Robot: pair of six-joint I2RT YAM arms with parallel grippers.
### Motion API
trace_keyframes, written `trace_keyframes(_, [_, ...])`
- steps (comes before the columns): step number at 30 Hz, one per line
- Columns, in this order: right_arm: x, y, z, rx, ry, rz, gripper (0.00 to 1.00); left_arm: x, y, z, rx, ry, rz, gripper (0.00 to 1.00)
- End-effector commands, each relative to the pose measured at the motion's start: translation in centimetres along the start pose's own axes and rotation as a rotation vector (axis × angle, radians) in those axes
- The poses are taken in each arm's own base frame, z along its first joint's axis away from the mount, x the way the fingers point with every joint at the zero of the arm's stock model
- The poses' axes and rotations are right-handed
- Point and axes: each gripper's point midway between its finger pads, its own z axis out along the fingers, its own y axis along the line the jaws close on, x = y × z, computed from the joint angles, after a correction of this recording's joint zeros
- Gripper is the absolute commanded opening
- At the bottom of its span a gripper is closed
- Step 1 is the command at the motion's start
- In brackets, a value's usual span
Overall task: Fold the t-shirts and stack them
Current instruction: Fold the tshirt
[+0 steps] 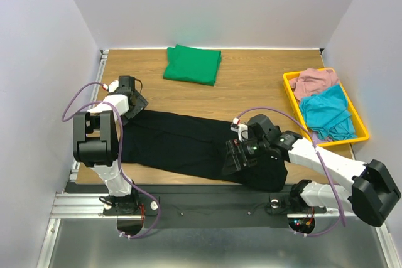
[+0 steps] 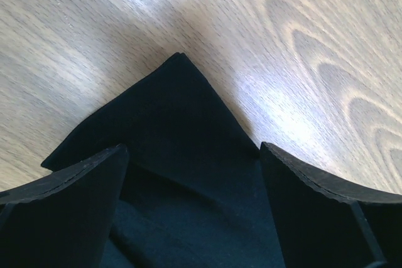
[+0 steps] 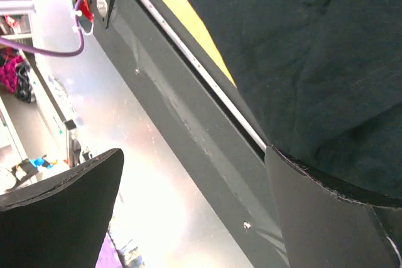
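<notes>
The black t-shirt [image 1: 188, 142] lies as a long folded strip across the near part of the table. Its far-left corner [image 2: 179, 117] points away between the fingers of my left gripper [image 2: 193, 150], which is open just over the cloth. In the top view this left gripper [image 1: 139, 106] is at the strip's upper left end. My right gripper [image 1: 231, 162] is open at the shirt's near right edge. In the right wrist view its right finger [image 3: 314, 218] is well above the black cloth [image 3: 314, 48], and nothing is between the jaws. The green t-shirt [image 1: 192, 64] rests folded at the back.
A yellow bin [image 1: 290, 81] at the right edge holds pink cloth [image 1: 314, 81] and teal cloth [image 1: 326, 112]. The table's near edge [image 3: 169, 1] and a dark metal rail [image 3: 188, 117] lie under my right gripper. White walls close in the table.
</notes>
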Motion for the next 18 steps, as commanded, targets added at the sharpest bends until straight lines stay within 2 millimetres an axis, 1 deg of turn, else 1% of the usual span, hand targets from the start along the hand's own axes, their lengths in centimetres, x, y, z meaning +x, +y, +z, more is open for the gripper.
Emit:
trace_keyframes(1, [0.0, 1.3, 0.0, -0.058, -0.011, -0.076, 1.0, 0.9, 2.4, -0.1, -0.069, 0.022, 0.018, 0.98])
trace_keyframes(2, [-0.2, 1.3, 0.0, -0.046, -0.021, -0.078, 1.0, 0.7, 2.4, -0.2, -0.069, 0.019, 0.016, 0.98])
trace_keyframes(3, [-1.3, 0.4, -0.1, 0.02, -0.072, -0.07, 1.0, 0.8, 2.4, -0.2, -0.068, 0.019, 0.017, 0.98])
trace_keyframes(6, [-2.9, -0.4, -0.7, 0.107, -0.156, -0.076, 1.0, 0.6, 2.6, -0.4, -0.075, 0.016, 0.016, 0.98])
trace_keyframes(7, [-4.2, -1.3, -1.0, 0.178, -0.216, -0.059, 1.0, 0.5, 2.5, -0.5, -0.07, 0.011, 0.016, 0.98])
trace_keyframes(8, [-5.3, -2.7, -1.5, 0.264, -0.275, -0.039, 1.0, 0.5, 2.4, -0.6, -0.067, 0.01, 0.017, 0.98])
trace_keyframes(10, [-6.3, -3.6, -1.9, 0.332, -0.322, -0.015, 1.0, 0.3, 2.4, -0.7, -0.065, 0.007, 0.016, 0.98])
trace_keyframes(11, [-6.5, -4.0, -2.0, 0.356, -0.333, -0.006, 1.0, 0.3, 2.4, -0.7, -0.063, 0.004, 0.016, 0.98])
trace_keyframes(12, [-6.6, -4.6, -1.6, 0.379, -0.323, 0.004, 1.0, 0.4, 2.4, -0.8, -0.064, 0.007, 0.021, 0.98])
trace_keyframes(13, [-6.5, -4.8, -1.3, 0.38, -0.307, 0.011, 1.0, 0.3, 2.5, -0.7, -0.066, 0.006, 0.019, 0.98])
trace_keyframes(14, [-6.2, -5.1, -0.5, 0.378, -0.265, 0.031, 1.0, 0.3, 2.5, -0.7, -0.066, 0.006, 0.019, 0.98])
trace_keyframes(18, [-5.3, -6.7, 0.8, 0.416, -0.204, 0.084, 1.0, 0.3, 2.3, -0.8, -0.057, 0.005, 0.02, 0.98])
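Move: The folded black t-shirt lies below the right hand, which is over its near edge; the shirt's middle is about 13 cm ahead, 11 cm to the left and 9 cm down. The yellow basket stands roughly 33 cm ahead of the right hand and 42 cm to its right. From the left hand, open at the shirt's far-left corner, that middle is some 17 cm back, 28 cm to the right and 3 cm lower; the green t-shirt lies about 25 cm ahead and 21 cm right. Wide open, the right hand goes about 6 cm forward over the black t-shirt, sinking, fingers tipping downward. ##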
